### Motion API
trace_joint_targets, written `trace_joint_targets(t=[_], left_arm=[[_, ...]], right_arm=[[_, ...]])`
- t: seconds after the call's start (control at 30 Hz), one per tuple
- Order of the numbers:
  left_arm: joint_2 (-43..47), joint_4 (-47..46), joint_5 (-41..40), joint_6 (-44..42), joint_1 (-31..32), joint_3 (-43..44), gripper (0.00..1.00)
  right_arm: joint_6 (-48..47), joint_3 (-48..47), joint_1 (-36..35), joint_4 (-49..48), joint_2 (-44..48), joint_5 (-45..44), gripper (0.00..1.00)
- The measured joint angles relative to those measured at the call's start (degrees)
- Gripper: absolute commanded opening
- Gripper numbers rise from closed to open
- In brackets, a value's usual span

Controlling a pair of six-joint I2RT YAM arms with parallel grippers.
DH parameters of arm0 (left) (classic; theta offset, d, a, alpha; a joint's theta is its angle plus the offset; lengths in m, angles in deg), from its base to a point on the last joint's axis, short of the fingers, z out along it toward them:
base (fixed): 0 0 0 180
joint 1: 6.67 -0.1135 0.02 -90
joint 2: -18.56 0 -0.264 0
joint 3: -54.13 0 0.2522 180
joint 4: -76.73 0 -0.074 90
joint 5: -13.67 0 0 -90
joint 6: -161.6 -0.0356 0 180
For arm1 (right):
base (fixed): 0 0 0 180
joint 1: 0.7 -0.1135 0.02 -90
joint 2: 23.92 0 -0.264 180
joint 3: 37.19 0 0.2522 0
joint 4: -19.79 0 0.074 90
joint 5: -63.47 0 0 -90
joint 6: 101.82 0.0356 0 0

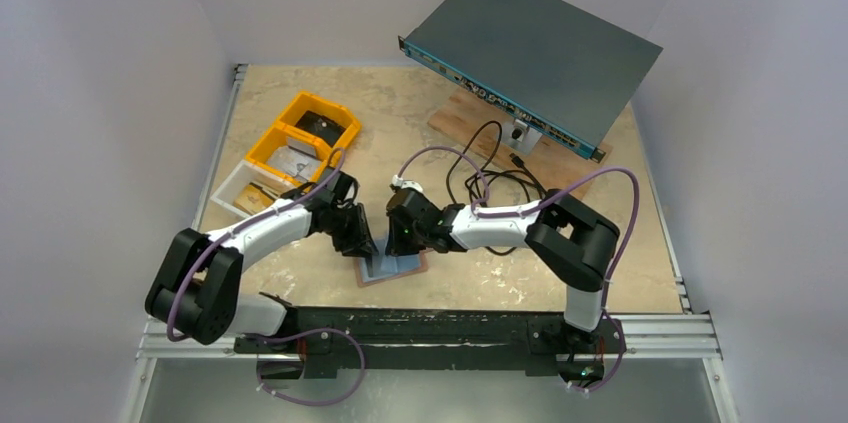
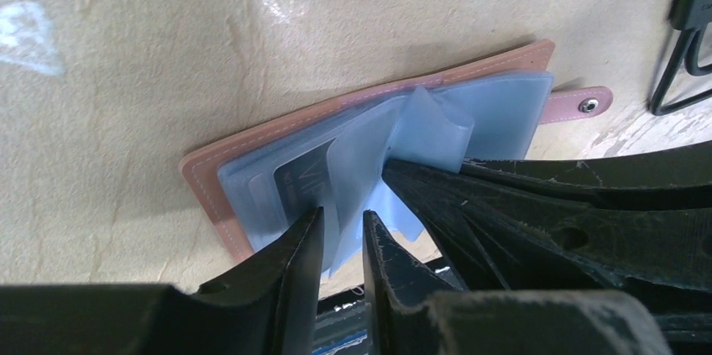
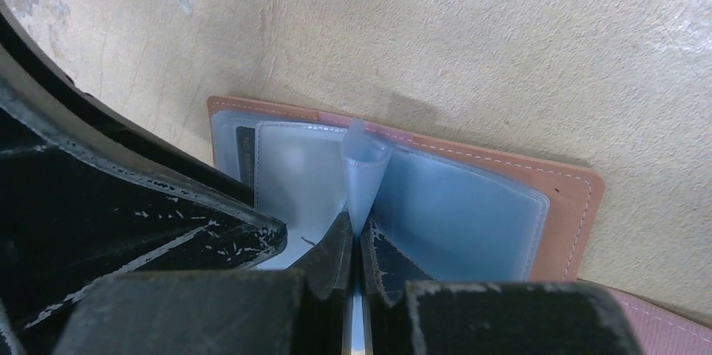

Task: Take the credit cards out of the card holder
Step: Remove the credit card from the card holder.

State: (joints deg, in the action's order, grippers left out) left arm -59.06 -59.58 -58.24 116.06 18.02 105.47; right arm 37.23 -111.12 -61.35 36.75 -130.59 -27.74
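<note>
The card holder (image 1: 393,268) lies open on the table, tan leather outside (image 2: 201,177), pale blue-grey plastic sleeves inside (image 3: 470,212), its snap stud (image 2: 589,105) on a tab. A dark credit card (image 2: 298,177) sits in a left-hand sleeve; its edge also shows in the right wrist view (image 3: 245,149). My right gripper (image 3: 353,225) is shut on a curled middle sleeve leaf (image 3: 363,162) and holds it upright. My left gripper (image 2: 342,214) is narrowly open, with a sleeve leaf (image 2: 361,162) between its fingers. Both grippers (image 1: 362,243) (image 1: 402,238) meet over the holder. Pale cards cannot be told from the sleeves.
Two yellow bins (image 1: 318,121) and a white bin (image 1: 240,193) stand at the back left. A grey rack unit (image 1: 530,43) rests tilted on a wooden board (image 1: 465,118) at the back right. Black cables (image 1: 490,178) lie behind my right arm; a plug (image 2: 684,44) is near the holder.
</note>
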Motion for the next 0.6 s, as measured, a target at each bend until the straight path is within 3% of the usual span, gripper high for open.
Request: trace_joint_targets(t=[0.2,0.4,0.5,0.6], left_arm=[[-1.3,-2.0,0.2,0.4,0.4,0.0,0.0],[-1.4,-2.0,0.1,0.5,0.5,0.0,0.0],[-1.2,-1.8,0.1,0.4,0.5,0.0,0.0],[-0.3,-1.5,0.4,0.3,0.5,0.0,0.08]], right_arm=[[-0.1,0.7,0.1,-1.1,0.5,0.5,0.22],[-0.8,0.9,0.0,2.1,3.5,0.7,0.44],[-1.2,0.9,0.0,4.0,5.9,0.3,0.48],[-1.3,0.9,0.0,5.5,8.6,-0.4,0.48]])
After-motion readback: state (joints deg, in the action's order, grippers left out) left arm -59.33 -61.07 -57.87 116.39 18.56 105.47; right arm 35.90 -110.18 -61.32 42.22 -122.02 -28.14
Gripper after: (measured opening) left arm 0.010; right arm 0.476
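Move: The clear sleeve's loose edge already stands between my left fingertips, right at the hand point. The card holder lies open 2 cm below, its middle some 4 cm to the right and 1 cm back; the black credit card is under my left fingers, about 2 cm down and 1 cm left. My right fingers grip the same sleeve at their tips; from them the holder's strap lies roughly 9 cm right, level fore and aft, 2 cm below. I pass the sleeve from right hand to left: my left fingers shut from about a quarter open and pinch its loose edge, the hand hardly shifting. Then my right fingers spread to roughly half open, let go of the sleeve, and rise some 4 cm off the holder, easing 1–1.5 cm to the right without turning. ##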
